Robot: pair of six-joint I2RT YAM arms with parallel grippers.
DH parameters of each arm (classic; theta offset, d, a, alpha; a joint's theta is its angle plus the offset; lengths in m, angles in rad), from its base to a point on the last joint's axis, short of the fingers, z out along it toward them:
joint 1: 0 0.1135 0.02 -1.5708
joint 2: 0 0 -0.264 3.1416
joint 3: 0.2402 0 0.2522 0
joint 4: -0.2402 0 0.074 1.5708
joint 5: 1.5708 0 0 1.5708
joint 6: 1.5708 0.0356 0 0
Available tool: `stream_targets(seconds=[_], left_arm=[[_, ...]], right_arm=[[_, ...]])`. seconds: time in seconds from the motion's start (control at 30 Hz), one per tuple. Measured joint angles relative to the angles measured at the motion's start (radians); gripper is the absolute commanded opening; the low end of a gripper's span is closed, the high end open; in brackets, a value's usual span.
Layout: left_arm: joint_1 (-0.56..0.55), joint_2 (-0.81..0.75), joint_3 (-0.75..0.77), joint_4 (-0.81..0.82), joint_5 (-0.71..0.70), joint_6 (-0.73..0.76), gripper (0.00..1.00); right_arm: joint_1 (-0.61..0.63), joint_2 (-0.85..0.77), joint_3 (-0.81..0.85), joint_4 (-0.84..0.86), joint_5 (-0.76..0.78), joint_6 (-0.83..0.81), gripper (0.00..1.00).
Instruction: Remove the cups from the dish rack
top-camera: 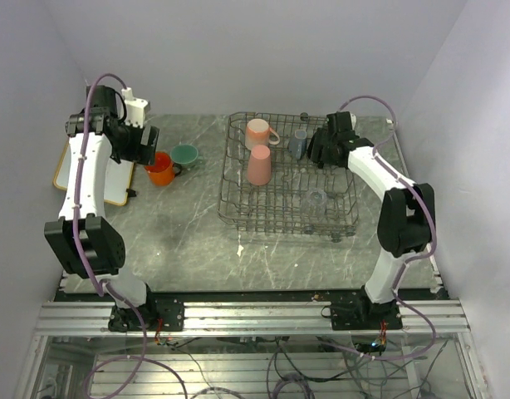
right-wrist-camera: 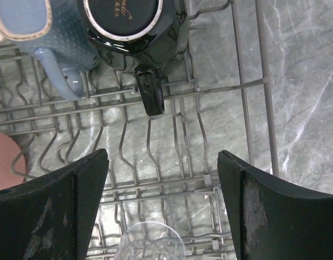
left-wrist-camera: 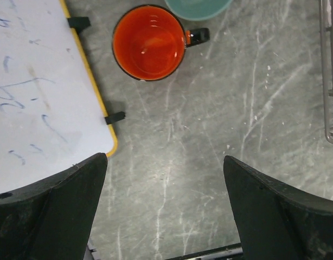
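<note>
The grey wire dish rack (top-camera: 280,230) holds a pale pink mug (top-camera: 259,133), a tall pink tumbler (top-camera: 258,165), a grey-blue cup (top-camera: 299,143) and a clear glass (top-camera: 316,199). My right gripper (top-camera: 321,153) hovers open over the rack's back right. In its wrist view the right gripper (right-wrist-camera: 162,154) has nothing between its fingers. An upturned black mug (right-wrist-camera: 128,27) lies just ahead beside the grey-blue cup (right-wrist-camera: 31,27), and the glass (right-wrist-camera: 150,241) lies below. An orange mug (left-wrist-camera: 148,42) and a mint green mug (left-wrist-camera: 198,6) stand on the table. My left gripper (left-wrist-camera: 165,158) is open above bare table near them.
A wood-framed whiteboard (top-camera: 114,179) lies at the table's left edge, close to the orange mug (top-camera: 161,169) and the mint green mug (top-camera: 185,155). The rack's wire wall (left-wrist-camera: 332,81) shows at the right of the left wrist view. White walls enclose the table.
</note>
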Motion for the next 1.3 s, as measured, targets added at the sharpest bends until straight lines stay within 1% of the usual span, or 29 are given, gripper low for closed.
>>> stream_targets(seconds=[0.1,0.27,0.37,0.5,0.57,0.7,0.93,1.07,1.17,1.3], left_arm=[[0.0,0.003,-0.028,-0.002,0.036,-0.01,0.99],[0.0,0.007,-0.035,-0.023,0.071,-0.012,0.99],[0.0,0.007,-0.042,-0.03,0.08,-0.012,0.99],[0.0,0.005,-0.056,-0.04,0.089,-0.011,0.99],[0.0,-0.003,-0.056,-0.045,0.097,-0.005,0.99],[0.0,-0.036,-0.056,-0.059,0.112,0.014,0.99],[0.0,-0.061,-0.055,-0.086,0.124,0.035,0.99],[0.0,-0.062,-0.055,-0.09,0.126,0.04,0.99],[0.0,-0.061,-0.055,-0.094,0.125,0.04,0.99],[0.0,-0.06,-0.055,-0.099,0.127,0.04,0.99]], right_arm=[[0.001,0.049,0.023,0.0,0.005,-0.019,0.75],[0.001,0.143,0.121,0.006,0.026,-0.05,0.68],[0.001,0.188,0.155,0.016,0.039,-0.072,0.66],[0.001,0.249,0.166,0.03,0.051,-0.102,0.65],[0.001,0.272,0.164,0.034,0.056,-0.117,0.62],[0.001,0.281,0.145,0.05,0.063,-0.136,0.53],[0.001,0.28,0.142,0.103,0.063,-0.173,0.46],[0.001,0.28,0.142,0.121,0.059,-0.199,0.43],[0.001,0.28,0.142,0.134,0.053,-0.213,0.35],[0.001,0.278,0.124,0.158,0.038,-0.22,0.15]])
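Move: The black mug stands upside down in the rack, its middle about 11 cm straight ahead of the right hand and some 7 cm below it, its handle facing back towards the hand. The blue mug is level with the black mug and about 8 cm to its left. The clear glass lies roughly 5 cm behind the right hand, 2 cm left and 9 cm lower. From the left hand, the black mug is some 51 cm right, 10 cm ahead and 17 cm below. Bring the right gripper forward and down to the black mug's handle, about 6 cm each way, finishing the descent before the last bit of forward reach. Roll the wrist some 10 degrees, left side dropping, and narrow the wide-open fingers steadily until the tips pinch the handle from both sides. Meanwhile ease the open, empty left gripper back about 4 cm and slightly right. ##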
